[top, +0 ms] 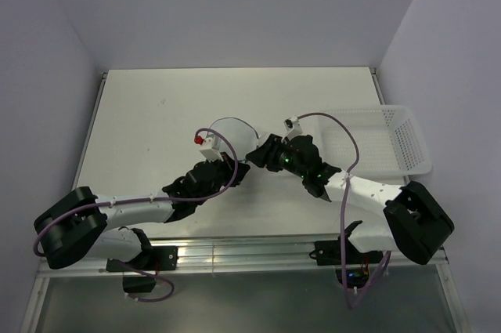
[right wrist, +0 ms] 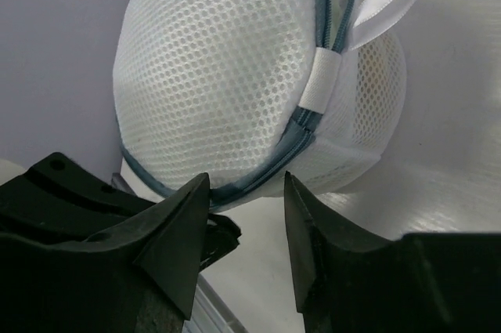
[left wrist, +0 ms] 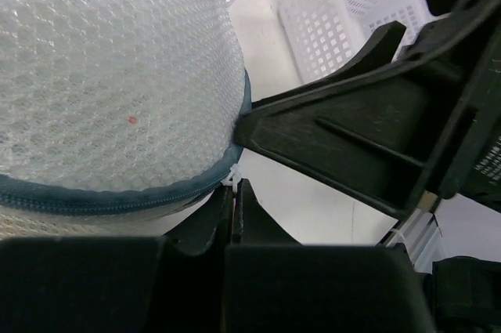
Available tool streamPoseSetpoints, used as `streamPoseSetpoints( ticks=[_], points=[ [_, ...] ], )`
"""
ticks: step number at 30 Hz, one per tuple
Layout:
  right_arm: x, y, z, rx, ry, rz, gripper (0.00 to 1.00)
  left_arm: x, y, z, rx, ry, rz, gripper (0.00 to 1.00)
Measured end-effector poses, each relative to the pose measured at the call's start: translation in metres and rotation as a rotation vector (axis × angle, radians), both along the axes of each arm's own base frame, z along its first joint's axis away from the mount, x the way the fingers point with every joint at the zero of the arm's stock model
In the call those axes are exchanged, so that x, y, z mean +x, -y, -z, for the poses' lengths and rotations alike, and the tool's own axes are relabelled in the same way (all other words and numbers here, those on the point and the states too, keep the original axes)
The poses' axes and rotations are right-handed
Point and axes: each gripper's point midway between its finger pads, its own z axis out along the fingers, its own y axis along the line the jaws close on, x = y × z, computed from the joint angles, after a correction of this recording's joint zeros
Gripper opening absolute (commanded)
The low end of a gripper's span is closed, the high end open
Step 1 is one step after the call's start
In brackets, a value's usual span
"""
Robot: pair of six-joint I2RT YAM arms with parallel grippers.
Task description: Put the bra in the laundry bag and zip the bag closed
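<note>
The laundry bag (top: 228, 131), a small white mesh dome with a dark teal zipper rim (right wrist: 301, 125), lies on the table between the two arms. In the left wrist view the bag (left wrist: 109, 66) fills the upper left. My left gripper (left wrist: 232, 192) is shut on a small white zipper pull (left wrist: 230, 179) at the bag's rim. My right gripper (right wrist: 244, 188) is half open and closing, its fingertips (right wrist: 197, 186) right at the bag's lower rim with nothing between them. One right finger (left wrist: 352, 137) touches the rim from the side. The zipper looks open where its two edges part. The bra is hidden.
A white perforated plastic basket (top: 407, 141) stands at the right side of the table, close behind the right arm, and shows again (left wrist: 337, 4) in the left wrist view. A white ribbon loop (right wrist: 387, 0) sticks out of the bag. A small red-and-white piece (top: 202, 140) sits on my left gripper.
</note>
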Motion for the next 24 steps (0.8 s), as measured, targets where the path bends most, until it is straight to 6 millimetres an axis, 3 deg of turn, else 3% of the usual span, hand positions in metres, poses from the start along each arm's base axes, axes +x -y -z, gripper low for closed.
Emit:
streamPoseSetpoints(
  ticks=[2, 5, 8, 14, 20, 24],
  points=[
    [0.002, -0.001, 0.004, -0.002, -0.01, 0.008, 0.27, -0.001, 0.0, -0.001, -0.002, 0.0, 0.004, 0.0],
    [0.005, -0.003, 0.005, 0.004, -0.021, 0.015, 0.1, -0.002, 0.0, -0.002, -0.001, 0.001, 0.006, 0.0],
    [0.007, -0.006, 0.0, 0.01, -0.01, 0.017, 0.0, -0.004, -0.003, 0.0, 0.009, -0.003, 0.007, 0.0],
    [0.018, -0.005, -0.006, -0.017, 0.023, 0.035, 0.0, -0.008, -0.021, -0.003, 0.042, 0.012, -0.016, 0.0],
    [0.045, 0.002, -0.008, -0.08, 0.059, 0.038, 0.0, -0.012, -0.051, -0.002, 0.093, 0.023, -0.083, 0.0],
    [0.06, -0.008, -0.014, -0.123, 0.085, -0.014, 0.0, -0.012, -0.064, 0.001, 0.115, 0.021, -0.118, 0.0]
  ],
)
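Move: The left hand still holds the zip pull in its fingertips. The laundry bag's zipper edge runs between the right hand's half-open fingers, about 1 cm ahead and 1 cm left of its hand point, and some 2 cm ahead and 1 cm right of the left hand. From the right hand, the white zip tab is about 4 cm ahead and 1 cm right. The bag's middle is some 5 cm ahead, 5 cm left and 2 cm lower. The right fingers close and pinch the laundry bag's zipper edge beside the zip pull, then draw it forward about 6 cm, rising slightly and tilting a little. Starting just after the pinch, the left hand keeps its grip on the pull and draws it left about 6 cm, turning a few degrees counter-clockwise, so the hands part along the zipper. ##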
